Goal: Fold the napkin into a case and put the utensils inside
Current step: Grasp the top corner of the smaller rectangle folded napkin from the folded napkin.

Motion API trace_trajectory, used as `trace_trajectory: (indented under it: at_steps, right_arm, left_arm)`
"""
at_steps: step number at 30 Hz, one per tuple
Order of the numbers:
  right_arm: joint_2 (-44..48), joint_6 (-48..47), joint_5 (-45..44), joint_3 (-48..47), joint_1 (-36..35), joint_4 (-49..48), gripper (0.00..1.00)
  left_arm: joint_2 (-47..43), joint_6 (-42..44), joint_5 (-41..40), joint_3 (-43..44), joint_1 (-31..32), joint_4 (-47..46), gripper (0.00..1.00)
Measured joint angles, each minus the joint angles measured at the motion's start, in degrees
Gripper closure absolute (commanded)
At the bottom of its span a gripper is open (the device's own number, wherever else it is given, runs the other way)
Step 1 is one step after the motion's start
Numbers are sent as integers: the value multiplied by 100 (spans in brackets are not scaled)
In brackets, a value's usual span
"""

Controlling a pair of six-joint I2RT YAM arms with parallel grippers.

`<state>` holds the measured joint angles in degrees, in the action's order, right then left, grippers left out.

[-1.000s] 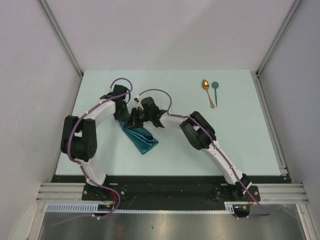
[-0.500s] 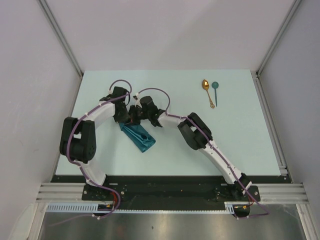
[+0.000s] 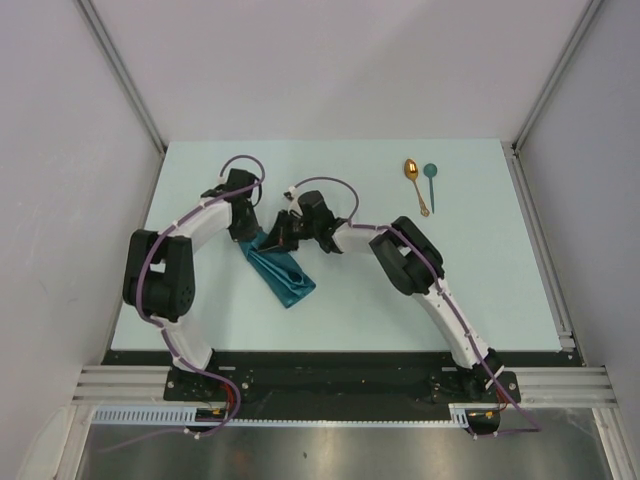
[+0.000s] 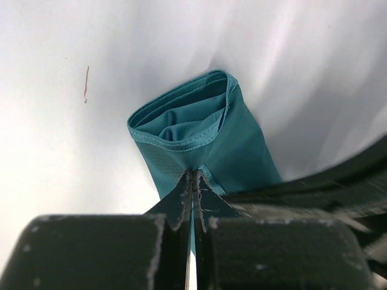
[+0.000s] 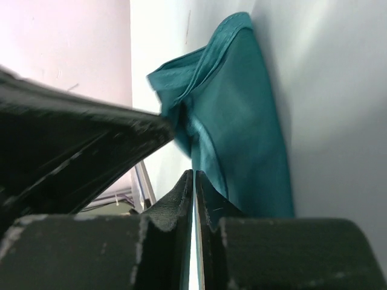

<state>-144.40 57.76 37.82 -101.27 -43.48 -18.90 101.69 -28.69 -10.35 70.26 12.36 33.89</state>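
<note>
The teal napkin [image 3: 285,280] lies left of the table's middle, folded into a narrow case whose open mouth [image 4: 181,115] faces away in the left wrist view. My left gripper [image 3: 250,238] [image 4: 193,174] is shut on a hem at the case's far end. My right gripper [image 3: 272,240] [image 5: 195,173] sits beside it, jaws pressed together, with a strip of the napkin [image 5: 242,121] running down into its tips. The utensils lie at the back right: a gold spoon [image 3: 413,178] and a teal spoon [image 3: 431,178], side by side and far from both grippers.
The two wrists crowd each other over the napkin's far end; the left gripper's black body [image 5: 78,139] fills the left of the right wrist view. The pale table [image 3: 480,280] ends at a black strip [image 3: 330,357] near the arm bases. Grey walls enclose three sides.
The right wrist leaned left toward the left gripper, then drew back to the right. The left gripper stayed shut on the napkin, which shifted only slightly.
</note>
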Motion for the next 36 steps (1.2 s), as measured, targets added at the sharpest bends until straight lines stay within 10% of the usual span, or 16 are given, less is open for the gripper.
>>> trace_trajectory:
  at_steps: [18,24,32,36]
  right_arm:
    - [229,-472,96,157,37,166,91]
    - [234,-922,105,166,-170,538,90]
    - [1202,-2074,-15,584,-122,2017,67]
    - [2072,-2796,-188,802,-52,2745,54]
  left_arm:
    - [358,-229,-2,317,0,33,100]
    - [437,-304,-2,341,0,11,63]
    - [-420,-271,52,46,-2,52,54]
    - [-1401,-271,365,-509,-4,-13,66]
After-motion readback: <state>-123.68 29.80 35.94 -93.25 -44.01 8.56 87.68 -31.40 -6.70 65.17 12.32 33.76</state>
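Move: The left fingers are shut at the inner rim of the napkin's raised top flap; the flap's middle lies about 2 cm ahead of them and 1 cm left, a centimetre lower. From the right fingertips that flap is some 4 cm ahead and 5 cm left, slightly below. The napkin's near end lies roughly 15 cm back and 12 cm right of the right hand, also slightly lower. Forward and down by little more than 1 cm, the left hand eases the flap rim towards the table, then opens its fingers about halfway and comes free, rising some 7 cm while drawing back. The right hand shifts slightly right, forward and up, sweeps back about 5 cm beside the seam while sinking, then opens and lifts away up and to the right, its wrist turning and tilting. ##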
